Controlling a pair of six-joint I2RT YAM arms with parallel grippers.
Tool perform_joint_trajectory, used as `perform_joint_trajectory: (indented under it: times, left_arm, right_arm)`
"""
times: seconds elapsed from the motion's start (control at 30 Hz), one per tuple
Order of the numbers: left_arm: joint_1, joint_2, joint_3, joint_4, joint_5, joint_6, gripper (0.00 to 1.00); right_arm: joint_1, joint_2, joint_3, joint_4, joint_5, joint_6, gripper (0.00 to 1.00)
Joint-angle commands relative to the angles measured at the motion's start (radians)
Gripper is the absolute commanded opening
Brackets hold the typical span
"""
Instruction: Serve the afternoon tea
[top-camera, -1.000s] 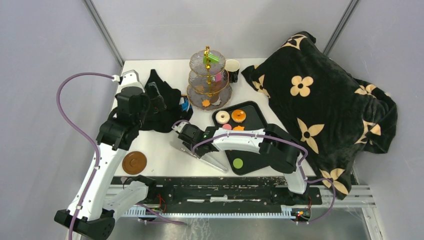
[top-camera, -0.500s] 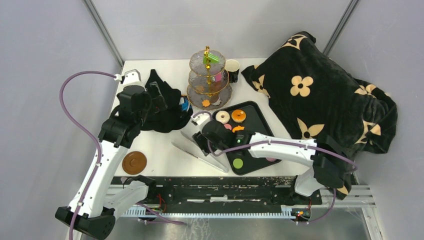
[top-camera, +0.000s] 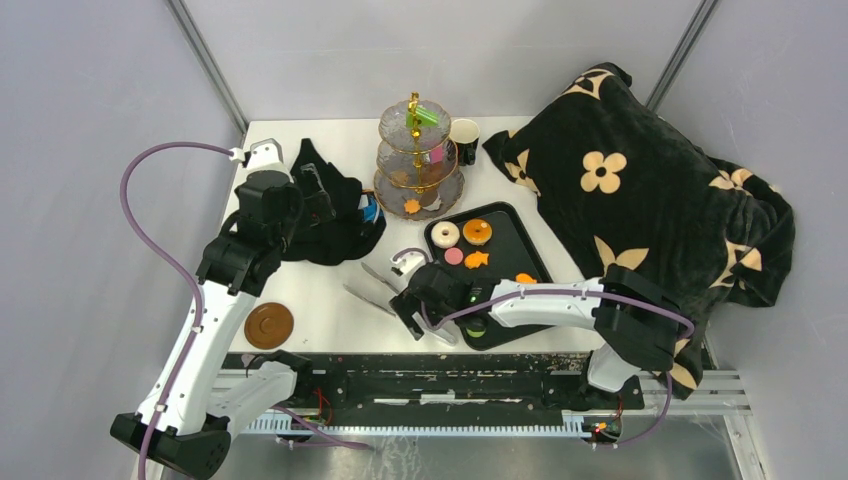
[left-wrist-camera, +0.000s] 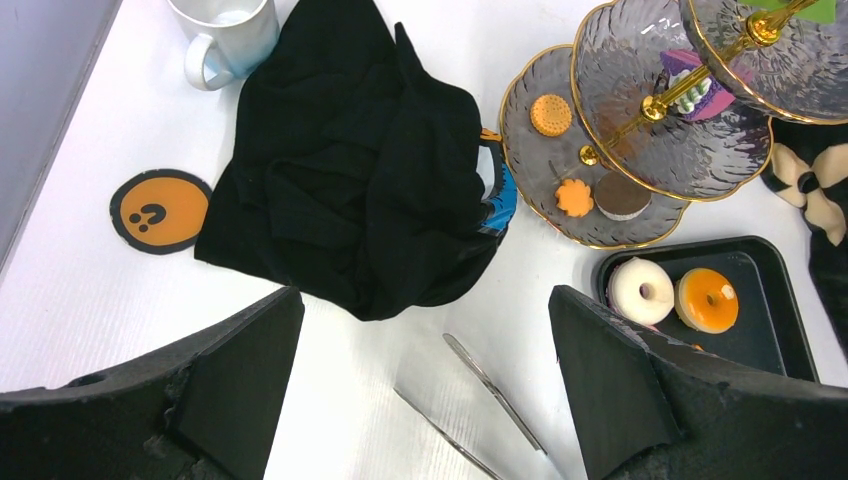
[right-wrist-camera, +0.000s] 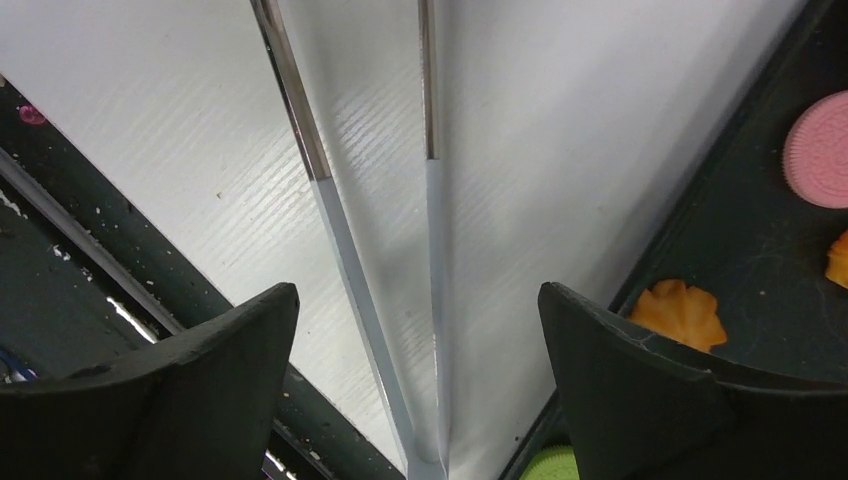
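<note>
The afternoon tea lies partly on a black tray (top-camera: 520, 240): a white donut (top-camera: 445, 234), an orange donut (top-camera: 477, 231), a pink disc (top-camera: 453, 256), orange cookies (top-camera: 477, 260) and a green disc (right-wrist-camera: 545, 465). More treats sit on the three-tier glass stand (top-camera: 418, 160). My right gripper (right-wrist-camera: 420, 350) hangs open over the hinged end of metal tongs (right-wrist-camera: 335, 225), one finger on each side, holding nothing. My left gripper (left-wrist-camera: 425, 380) is open and empty above the table, near a black cloth (left-wrist-camera: 350, 180).
A black blanket with cream flowers (top-camera: 640, 200) fills the right side. A paper cup (top-camera: 464, 135) stands behind the stand. A white mug (left-wrist-camera: 225, 35), an orange coaster (left-wrist-camera: 160, 210) and a brown coaster (top-camera: 269, 325) sit on the left.
My right gripper has opened wide and swung from beside the tray toward the near end of the tongs. The left arm has stayed put.
</note>
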Motion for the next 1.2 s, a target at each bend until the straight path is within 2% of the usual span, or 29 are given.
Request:
perform_joint_trajectory:
  times: [0.0, 0.17, 0.37, 0.5, 0.6, 0.83, 0.87, 1.03, 1.17]
  left_arm:
    - [0.007, -0.011, 0.002, 0.046, 0.009, -0.002, 1.0]
    - [0.007, -0.01, -0.008, 0.052, 0.007, -0.002, 1.0]
    - [0.007, -0.006, -0.006, 0.057, -0.005, 0.013, 1.0]
    - [0.007, 0.001, -0.006, 0.063, -0.005, 0.017, 1.0]
    - [0.007, 0.005, -0.007, 0.067, 0.004, 0.011, 1.0]
    - [0.007, 0.0, -0.008, 0.071, 0.009, 0.008, 1.0]
    - [0.007, -0.002, -0.007, 0.071, 0.009, 0.008, 1.0]
    - [0.007, -0.007, -0.002, 0.071, 0.01, 0.008, 1.0]
    - [0.007, -0.013, -0.001, 0.071, 0.016, 0.004, 1.0]
  right_arm:
    - [0.008, 0.041, 0.006, 0.099, -0.036, -0.02, 0.97]
    - [0.009, 0.133, 0.049, 0.124, -0.047, -0.036, 0.94]
    - [0.017, 0.21, -0.014, 0.235, -0.038, 0.015, 0.87]
    - [0.027, 0.226, -0.005, 0.215, 0.039, 0.03, 0.78]
    - [0.027, 0.213, 0.008, 0.196, 0.081, 0.022, 0.61]
    - [0.027, 0.13, 0.067, 0.059, 0.071, -0.001, 0.07]
    - [0.026, 0.108, 0.077, 0.023, 0.071, -0.002, 0.02]
    - [0.02, -0.035, 0.17, -0.172, 0.1, -0.008, 0.01]
    - [-0.062, -0.131, 0.247, -0.37, 0.09, 0.03, 0.01]
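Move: The tongs lie spread open on the table under the right hand, their middle about 2 cm ahead, 3 cm left and 5 cm below, hinge towards the robot and prongs running forward-left. The tray's middle is some 15 cm right and 5 cm ahead; in it the orange flower biscuit sits 9 cm right and 2 cm ahead, the green biscuit 11 cm right and 4 cm back. From the left hand the tongs are roughly 13 cm back, 17 cm right, 29 cm below. The right hand, fingers wide, sinks about 4 cm over the spread tongs while drifting left, then slides some 1.5 cm forward and a little farther left at that low height as the fingers begin to close, pinching the grey handles together from both sides just behind the metal prongs. Keeping that grip, it turns upward and rises about 6 cm, drawing some 3 cm to the right, with the wrist barely turning. ##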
